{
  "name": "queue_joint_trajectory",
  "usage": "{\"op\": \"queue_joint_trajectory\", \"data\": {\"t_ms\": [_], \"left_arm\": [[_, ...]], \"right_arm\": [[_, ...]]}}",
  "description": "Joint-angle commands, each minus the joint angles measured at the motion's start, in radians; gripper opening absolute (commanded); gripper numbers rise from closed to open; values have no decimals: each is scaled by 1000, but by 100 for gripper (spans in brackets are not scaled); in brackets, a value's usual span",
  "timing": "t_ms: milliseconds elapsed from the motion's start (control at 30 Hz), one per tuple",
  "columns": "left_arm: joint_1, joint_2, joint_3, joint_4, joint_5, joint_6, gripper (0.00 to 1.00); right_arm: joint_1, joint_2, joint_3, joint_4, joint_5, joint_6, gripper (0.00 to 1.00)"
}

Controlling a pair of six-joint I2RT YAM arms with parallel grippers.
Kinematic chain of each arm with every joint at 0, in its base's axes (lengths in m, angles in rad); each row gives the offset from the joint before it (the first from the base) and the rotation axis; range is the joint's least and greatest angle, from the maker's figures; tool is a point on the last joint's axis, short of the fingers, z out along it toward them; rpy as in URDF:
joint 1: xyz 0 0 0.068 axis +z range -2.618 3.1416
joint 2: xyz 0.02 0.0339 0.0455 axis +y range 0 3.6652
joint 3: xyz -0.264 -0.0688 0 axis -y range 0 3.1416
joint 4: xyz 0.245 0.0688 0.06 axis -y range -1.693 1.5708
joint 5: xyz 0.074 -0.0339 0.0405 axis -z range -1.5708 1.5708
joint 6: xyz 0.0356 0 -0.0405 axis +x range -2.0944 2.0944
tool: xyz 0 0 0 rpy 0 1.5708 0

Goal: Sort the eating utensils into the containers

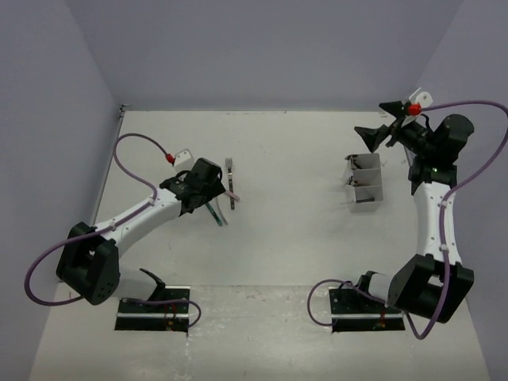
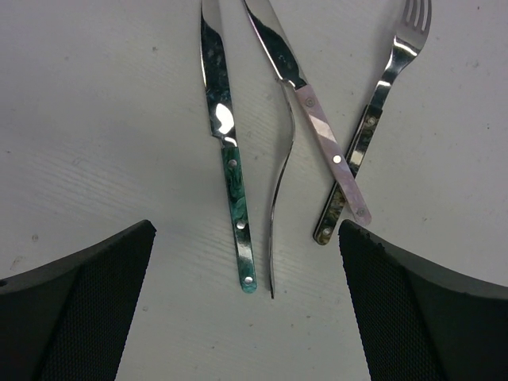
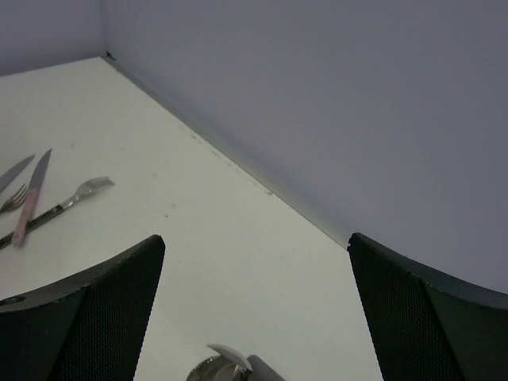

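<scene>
Several eating utensils lie on the table under my left gripper (image 2: pixel 247 230), which is open and holds nothing. They are a teal-handled knife (image 2: pixel 232 171), a thin plain metal piece seen edge-on (image 2: pixel 282 190), a pink-handled knife (image 2: pixel 325 143) and a dark-handled fork (image 2: pixel 379 103) that the pink handle crosses. The handle ends lie between my fingertips. From above, the left gripper (image 1: pixel 208 184) hovers beside the fork (image 1: pixel 230 181). The containers (image 1: pixel 367 198) stand at the right. My right gripper (image 1: pixel 379 121) is raised behind them, open and empty (image 3: pixel 255 242). Shiny utensil tips (image 3: pixel 226 367) show below it.
Purple walls enclose the table at the back, the left and the right; the back wall (image 3: pixel 317 95) is close to the right gripper. Both arm bases (image 1: pixel 155 311) sit at the near edge, with purple cables looping beside each arm.
</scene>
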Motion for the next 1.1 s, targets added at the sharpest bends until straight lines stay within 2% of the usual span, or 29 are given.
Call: {"op": "queue_joint_trajectory", "data": {"t_ms": [0, 67, 133, 167, 233, 300, 400, 567, 800, 900, 933, 1000, 1033, 1067], "left_arm": [[14, 16, -40, 38, 22, -32, 100], [26, 41, -40, 27, 31, -56, 100], [46, 67, -32, 7, 43, -67, 100], [53, 75, -34, 6, 45, -69, 100], [64, 101, -31, -7, 54, -91, 100], [78, 120, -34, -14, 57, -104, 100], [92, 157, -27, -5, 61, -105, 100], [109, 257, 19, -13, 77, -121, 100], [132, 334, 54, -25, 83, -177, 99], [132, 352, 55, -27, 91, -185, 85], [132, 357, 55, -27, 94, -185, 76], [133, 364, 54, -28, 89, -182, 68], [135, 368, 55, -27, 88, -179, 56], [135, 374, 58, -27, 89, -168, 51]], "right_arm": [[112, -82, -7, 163, 280, 259, 99], [208, -85, -1, 203, 422, 293, 99], [233, -51, 77, 184, 447, 436, 99], [235, -39, 94, 176, 438, 558, 99], [247, -31, 78, 193, 464, 689, 99], [262, -48, -6, 228, 539, 716, 99], [300, -96, -88, 170, 643, 692, 99], [304, -85, -119, 27, 653, 667, 99], [310, -84, -139, 36, 647, 690, 99], [310, -82, -140, 30, 665, 692, 99], [310, -84, -140, 29, 668, 690, 99], [310, -85, -139, 26, 680, 693, 99], [310, -85, -139, 24, 681, 692, 99], [310, -88, -137, 21, 688, 690, 99]]}}
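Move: The green-handled knife's middle lies about 2 cm ahead of my left hand, 4 cm to its left and 10 cm below. The small fork on its side is about 4 cm right of that knife and 3 cm nearer me; the pink-handled knife lies some 5 cm farther out and 3 cm right of it, the black-handled fork 5 cm out and 9 cm right. From my right hand, the green-handled knife is roughly 50 cm left, 9 cm back and 35 cm down. I drop my open left hand about 9 cm onto the green-handled knife, easing some 3 cm left, tipping the fingers more steeply down and turning slightly counter-clockwise; once low, I start closing them around the upper handle, only partway. Still open and empty, my right hand swings left and up beside the container, then sinks below its starting height, rolling its left side up and nosing down. ##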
